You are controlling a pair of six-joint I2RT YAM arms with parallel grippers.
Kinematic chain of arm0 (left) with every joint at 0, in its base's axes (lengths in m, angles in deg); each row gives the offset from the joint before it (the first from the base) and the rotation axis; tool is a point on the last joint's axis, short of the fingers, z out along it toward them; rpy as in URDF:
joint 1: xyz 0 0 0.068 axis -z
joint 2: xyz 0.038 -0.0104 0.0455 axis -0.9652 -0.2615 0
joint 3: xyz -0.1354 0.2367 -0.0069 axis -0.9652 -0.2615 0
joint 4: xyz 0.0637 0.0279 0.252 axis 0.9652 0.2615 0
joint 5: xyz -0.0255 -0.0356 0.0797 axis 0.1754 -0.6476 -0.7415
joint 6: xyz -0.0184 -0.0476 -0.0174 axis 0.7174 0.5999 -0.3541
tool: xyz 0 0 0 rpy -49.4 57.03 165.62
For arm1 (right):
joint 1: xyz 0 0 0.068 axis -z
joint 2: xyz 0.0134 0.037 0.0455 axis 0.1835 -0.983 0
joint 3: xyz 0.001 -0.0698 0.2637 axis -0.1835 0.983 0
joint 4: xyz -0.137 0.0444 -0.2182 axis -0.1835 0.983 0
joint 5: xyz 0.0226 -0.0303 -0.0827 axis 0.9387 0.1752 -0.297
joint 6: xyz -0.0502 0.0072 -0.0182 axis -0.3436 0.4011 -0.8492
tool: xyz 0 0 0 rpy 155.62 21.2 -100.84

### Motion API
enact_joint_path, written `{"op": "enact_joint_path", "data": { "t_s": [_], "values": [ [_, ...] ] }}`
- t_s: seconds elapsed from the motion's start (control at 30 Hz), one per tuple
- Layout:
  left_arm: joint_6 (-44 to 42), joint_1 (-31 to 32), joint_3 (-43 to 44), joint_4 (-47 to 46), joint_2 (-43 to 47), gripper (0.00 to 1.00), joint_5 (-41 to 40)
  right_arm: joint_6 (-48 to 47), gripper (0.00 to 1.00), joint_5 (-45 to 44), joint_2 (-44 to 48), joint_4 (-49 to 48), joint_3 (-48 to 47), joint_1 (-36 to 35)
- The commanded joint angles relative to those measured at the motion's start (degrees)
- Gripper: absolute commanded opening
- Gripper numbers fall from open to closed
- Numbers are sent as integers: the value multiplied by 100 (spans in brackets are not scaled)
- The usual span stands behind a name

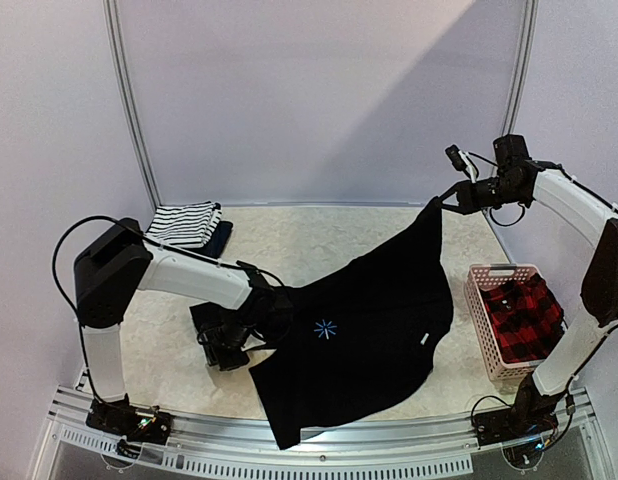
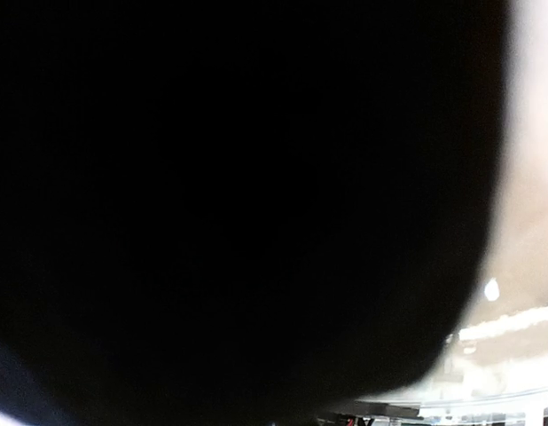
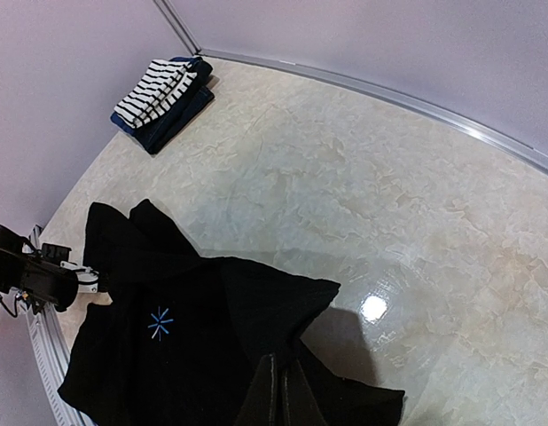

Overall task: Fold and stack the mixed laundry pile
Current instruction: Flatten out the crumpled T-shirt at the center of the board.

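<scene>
The large black shirt point(image 1: 369, 330) with a small blue star mark point(image 1: 324, 329) hangs stretched between both arms. My right gripper point(image 1: 441, 203) is raised at the back right, shut on the shirt's upper corner; its closed fingers point(image 3: 283, 395) pinch the black cloth point(image 3: 168, 355). My left gripper point(image 1: 272, 318) sits low at the shirt's left edge, shut on it. Black cloth point(image 2: 238, 195) fills nearly the whole left wrist view and hides the fingers. A folded striped tank top point(image 1: 184, 222) lies on a navy piece point(image 1: 221, 240) at the back left.
A pink slotted basket point(image 1: 479, 320) stands at the right edge with a red-black plaid shirt point(image 1: 524, 312) inside. The shirt's lower hem drapes over the table's front rail point(image 1: 389, 455). White walls enclose the back and sides.
</scene>
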Motion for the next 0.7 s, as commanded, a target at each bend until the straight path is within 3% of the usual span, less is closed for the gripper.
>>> {"op": "enact_joint_path", "data": {
  "t_s": [0.0,0.3,0.67],
  "values": [
    [-344,-8,-8,-411,40,0,19,4,0,103,-65,-56,8,8],
    [70,-2,1358,424,1998,0,-916,-222,0,-238,153,530,-679,14],
    [469,-172,2047,918,2962,0,-2767,92,0,-518,201,1009,-2408,639]
  ]
}}
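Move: The left hand, down at the board, is already shut on the left end of the crumpled black T-shirt. The shirt's blue-star middle lies about 22 cm to its right and 8 cm ahead; the folded stack is some 30 cm ahead and 12 cm left. From the right hand, already holding another corner high up, the star is about 21 cm left, 18 cm back and 24 cm below; the basket is roughly 20 cm right, 18 cm back and 22 cm below. Up fast goes the left hand, some 22 cm and about 9 cm forward, bowing out to the right and partly back, keeping its pinch while the fingers swing from pointing down towards forward. The right hand starts later, lifting its held corner a further 10 cm and drawing a little rightward, away from the shirt's middle. ##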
